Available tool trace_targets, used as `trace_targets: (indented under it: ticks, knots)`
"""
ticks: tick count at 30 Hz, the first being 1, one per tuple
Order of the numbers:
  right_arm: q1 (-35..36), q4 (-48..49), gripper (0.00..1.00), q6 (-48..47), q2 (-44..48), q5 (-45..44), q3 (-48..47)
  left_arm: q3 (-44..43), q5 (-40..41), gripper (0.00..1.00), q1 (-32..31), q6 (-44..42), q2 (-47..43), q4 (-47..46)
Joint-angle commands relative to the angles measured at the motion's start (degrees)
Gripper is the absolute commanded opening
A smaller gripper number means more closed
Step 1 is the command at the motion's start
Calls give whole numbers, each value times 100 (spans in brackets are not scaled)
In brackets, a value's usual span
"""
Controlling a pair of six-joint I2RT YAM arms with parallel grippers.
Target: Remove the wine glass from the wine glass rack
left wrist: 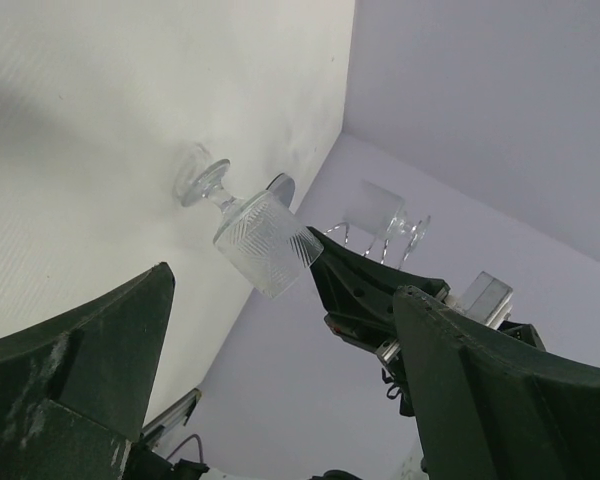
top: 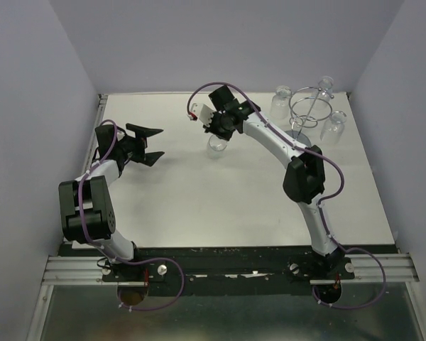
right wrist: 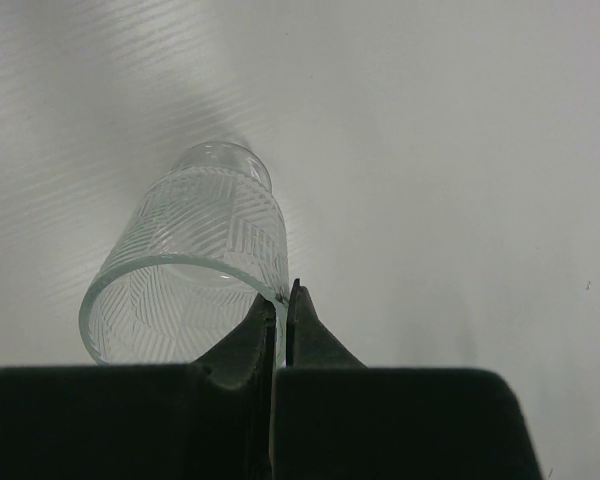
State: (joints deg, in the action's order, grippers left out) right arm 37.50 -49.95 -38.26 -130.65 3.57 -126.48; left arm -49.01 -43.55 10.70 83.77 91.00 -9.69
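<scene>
A clear cut-pattern wine glass [top: 215, 146] stands left of the rack, and its foot [left wrist: 202, 181] looks to touch the white table. My right gripper [right wrist: 283, 296] is shut on the glass's rim [right wrist: 180, 268], one finger inside the bowl and one outside. From the left wrist view the same glass [left wrist: 268, 246] shows with the right gripper [left wrist: 352, 282] at its rim. The chrome wine glass rack [top: 311, 106] stands at the far right with three more glasses hanging on it. My left gripper [top: 153, 145] hovers open and empty at the left, well apart from the glass.
The hanging glasses [top: 281, 100] [top: 326, 85] [top: 334, 125] ring the rack near the back wall. Grey walls close in the table [top: 199, 206] on three sides. The right arm's elbow [top: 303, 177] lies just in front of the rack.
</scene>
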Motion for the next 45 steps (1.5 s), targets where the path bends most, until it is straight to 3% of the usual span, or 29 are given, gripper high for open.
trace_targets:
  ticks: [1, 8, 14, 16, 28, 32, 38, 42, 45]
  knots:
    - [-67, -49, 1, 108, -101, 311, -307, -187, 215, 99, 38, -53, 155, 134]
    - [-120, 47, 4, 91, -206, 293, -290, -205, 277, 99, 38, -45, 243, 117]
    - [-120, 293, 38, 240, -250, 214, -281, -205, 294, 99, 38, -36, 269, 108]
    - [-120, 372, 44, 310, -250, 153, -272, -205, 303, 99, 38, -36, 278, 99]
    - [-120, 311, 48, 477, -128, 21, -474, -240, 391, 99, 38, -18, 278, -15]
    - [-120, 74, 60, 670, 48, -58, -676, -380, 400, 99, 38, -141, 339, 37]
    - [-120, -58, 67, 978, 557, -155, -616, -688, 374, 99, 108, -440, 374, 266]
    - [-120, -32, 83, 1425, 926, -514, -694, -1012, 312, 99, 117, -807, 366, 283]
    - [-172, -23, 89, 1742, 1330, -498, -633, -1461, 338, 99, 117, -1247, 366, 547]
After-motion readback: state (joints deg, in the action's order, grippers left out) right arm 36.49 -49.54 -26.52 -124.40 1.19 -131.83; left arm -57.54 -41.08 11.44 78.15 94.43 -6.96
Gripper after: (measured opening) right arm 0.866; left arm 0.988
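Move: Just to the left of the right hand's pinch on its rim, the wine glass has its middle about 3 cm left, 2 cm back and 5 cm below. The rack stands about 30 cm to this hand's right and 2 cm ahead, its middle near hand height; the nearest glass still hanging on it is about 21 cm right, 6 cm ahead and 9 cm higher. From the left hand, the held wine glass lies roughly 26 cm right, 2 cm ahead and 8 cm below. Lowering the rim-held wine glass by barely 1 cm to the table, the right hand opens its fingers and lets go of the rim, easing some 2 cm forward. It then rises about 9 cm clear, still opening, with the wrist turning some 15 degrees. The empty left hand, held wide open, sinks slightly, then drifts about 3 cm forward and up. ##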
